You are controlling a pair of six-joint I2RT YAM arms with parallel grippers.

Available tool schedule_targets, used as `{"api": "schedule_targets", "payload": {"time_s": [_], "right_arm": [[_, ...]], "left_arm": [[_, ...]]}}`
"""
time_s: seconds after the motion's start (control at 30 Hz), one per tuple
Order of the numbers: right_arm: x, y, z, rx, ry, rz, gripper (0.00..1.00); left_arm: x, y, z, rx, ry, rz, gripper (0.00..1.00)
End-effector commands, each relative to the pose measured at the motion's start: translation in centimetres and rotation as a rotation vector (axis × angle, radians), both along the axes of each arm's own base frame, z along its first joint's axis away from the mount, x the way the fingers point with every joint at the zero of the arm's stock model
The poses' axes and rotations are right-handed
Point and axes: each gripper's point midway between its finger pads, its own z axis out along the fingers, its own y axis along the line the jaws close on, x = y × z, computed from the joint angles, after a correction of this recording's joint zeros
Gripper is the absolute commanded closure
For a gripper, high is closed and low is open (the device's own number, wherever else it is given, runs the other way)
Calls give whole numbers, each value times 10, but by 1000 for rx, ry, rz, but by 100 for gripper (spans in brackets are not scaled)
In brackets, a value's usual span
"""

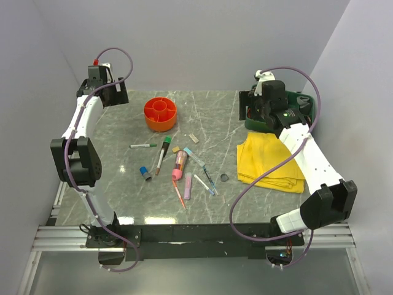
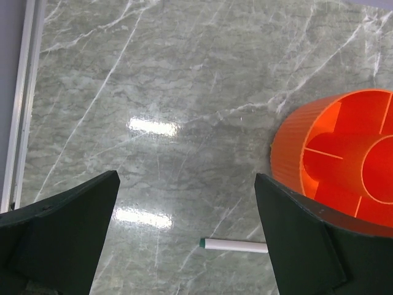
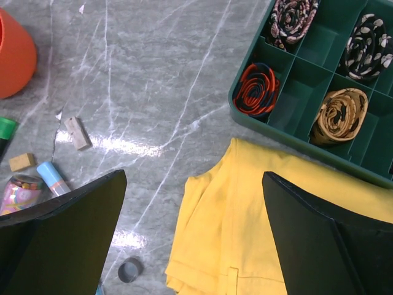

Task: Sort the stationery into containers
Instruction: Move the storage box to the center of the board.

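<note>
Pens, markers, a pink tube (image 1: 179, 165), a blue cap (image 1: 145, 173), small erasers (image 1: 192, 138) and a dark disc (image 1: 224, 179) lie scattered mid-table. The round orange organiser (image 1: 160, 114) stands behind them; it also shows in the left wrist view (image 2: 334, 153), with a green-tipped white pen (image 2: 236, 246) below it. The green divided tray (image 3: 307, 92) at the back right holds rolled ties. My left gripper (image 1: 113, 95) is open and empty, raised at the back left. My right gripper (image 1: 258, 114) is open and empty, raised over the tray's near edge.
A folded yellow cloth (image 1: 270, 163) lies in front of the green tray, also in the right wrist view (image 3: 258, 221). Grey walls close in the table on the left, back and right. A metal rail (image 1: 184, 236) runs along the near edge.
</note>
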Motion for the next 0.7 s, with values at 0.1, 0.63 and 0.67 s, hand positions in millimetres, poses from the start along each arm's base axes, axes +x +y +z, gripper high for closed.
{"api": "schedule_targets", "payload": {"time_s": [0.1, 0.63, 0.67], "right_arm": [[10, 12, 25, 28, -80, 49, 0], [29, 39, 27, 55, -56, 172, 0], [29, 39, 26, 56, -54, 173, 0]], "left_arm": [[16, 16, 6, 59, 2, 71, 1], [53, -30, -20, 87, 16, -70, 26], [55, -34, -20, 85, 12, -80, 28]]}}
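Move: The orange storage box stands about 16 cm to the left hand's right, some 2 cm ahead and 14 cm below; the white marker lies about 9 cm right of that hand, 8 cm back. From the right hand the box is roughly 36 cm left, 11 cm ahead and 21 cm down, the eraser 22 cm left and 3 cm ahead, the green tray 14 cm right and 13 cm ahead. The left hand reaches forward about 4 cm while sinking some 3.5 cm, first drifting slightly left and then swinging right towards the orange storage box, its wide-open fingers narrowing to about three quarters on nothing. The right hand, fingers wide open, eases about 3 cm left and then 2 cm forward towards the same box at steady height, turning some 8 degrees counter-clockwise. ##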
